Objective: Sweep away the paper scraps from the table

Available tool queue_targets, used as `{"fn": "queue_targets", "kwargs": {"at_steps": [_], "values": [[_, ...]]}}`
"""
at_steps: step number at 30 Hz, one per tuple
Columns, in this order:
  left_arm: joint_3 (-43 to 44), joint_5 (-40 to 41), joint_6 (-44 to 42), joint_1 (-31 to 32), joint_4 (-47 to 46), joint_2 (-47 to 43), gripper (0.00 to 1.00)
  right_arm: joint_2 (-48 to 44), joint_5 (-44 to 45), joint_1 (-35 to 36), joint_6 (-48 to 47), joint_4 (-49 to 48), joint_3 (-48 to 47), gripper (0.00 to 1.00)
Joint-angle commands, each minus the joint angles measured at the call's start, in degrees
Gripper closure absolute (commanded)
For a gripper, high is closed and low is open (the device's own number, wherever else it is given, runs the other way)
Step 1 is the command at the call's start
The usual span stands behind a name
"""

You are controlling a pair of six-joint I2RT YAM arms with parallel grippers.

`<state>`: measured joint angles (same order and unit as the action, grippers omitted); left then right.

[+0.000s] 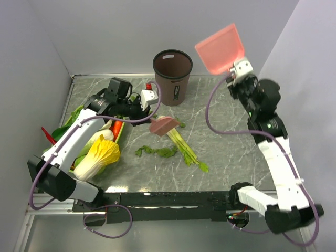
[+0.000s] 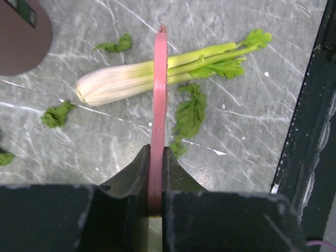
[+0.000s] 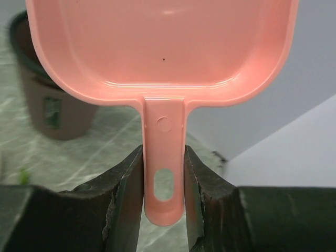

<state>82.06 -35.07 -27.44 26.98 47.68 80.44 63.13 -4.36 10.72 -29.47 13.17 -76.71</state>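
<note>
Dark-green paper scraps [image 1: 157, 151] lie mid-table beside a leek-like stalk [image 1: 185, 148]. In the left wrist view, scraps [image 2: 190, 110] sit just below the stalk [image 2: 115, 84], with others at the left [image 2: 58, 114] and above [image 2: 116, 44]. My left gripper [image 1: 151, 118] [image 2: 156, 153] is shut on a flat pink sweeper [image 1: 164, 126] [image 2: 159, 89], held edge-on over the stalk. My right gripper [image 1: 234, 72] [image 3: 164, 157] is shut on the handle of the pink dustpan [image 1: 220, 48] [image 3: 163, 47], raised high at the back right, above the table [image 1: 231, 142].
A brown bin [image 1: 172, 76] [image 3: 52, 110] stands at the back centre. A yellow-green cabbage [image 1: 100, 155] and other vegetables are piled at the left under the left arm. A black rail [image 1: 168, 199] [image 2: 310, 131] runs along the near edge.
</note>
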Motion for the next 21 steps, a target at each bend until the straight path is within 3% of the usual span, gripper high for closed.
{"fn": "queue_targets", "kwargs": {"at_steps": [1, 9, 15, 21], "values": [[4.2, 0.2, -1.0, 0.8, -1.8, 0.0, 0.99, -5.1, -4.0, -0.9, 8.1, 5.1, 10.3, 1.00], [7.8, 10.3, -1.7, 4.7, -6.0, 3.8, 0.99, -11.8, -7.9, -3.7, 10.7, 19.4, 23.3, 1.00], [14.3, 28.3, -7.4, 6.7, -6.1, 10.8, 0.99, -13.8, -6.0, -4.1, 6.0, 24.4, 32.8, 1.00], [13.8, 42.3, -12.9, 6.8, -9.3, 13.3, 0.99, -12.6, -6.9, -4.2, 1.2, 29.8, 32.9, 1.00]]}}
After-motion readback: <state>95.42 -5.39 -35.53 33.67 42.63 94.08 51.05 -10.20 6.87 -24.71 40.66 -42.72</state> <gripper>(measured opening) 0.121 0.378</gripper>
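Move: The left hand holds the brush. The scrap by the celery root lies about 14 cm ahead of that hand, 3 cm right and 25 below. The celery's middle is level with the hand, some 17 cm right. The bin stands about 20 cm ahead and 13 right. The empty dustpan is in the right hand, high up. The scrap beyond the celery is level with that hand, some 21 cm left and 43 below, with the celery's middle 9 cm back from that scrap. Down and back swoops the right hand, about 30 cm lower and 13 back, tipping the dustpan nose-down some 50 degrees towards the bare table right of the celery and slowing at the end. The left hand first lifts slightly, then swings the brush forward with growing speed towards the scrap by the celery root, sinking back to its first height and turning the fingers more forward and down. Both keep their grips. ##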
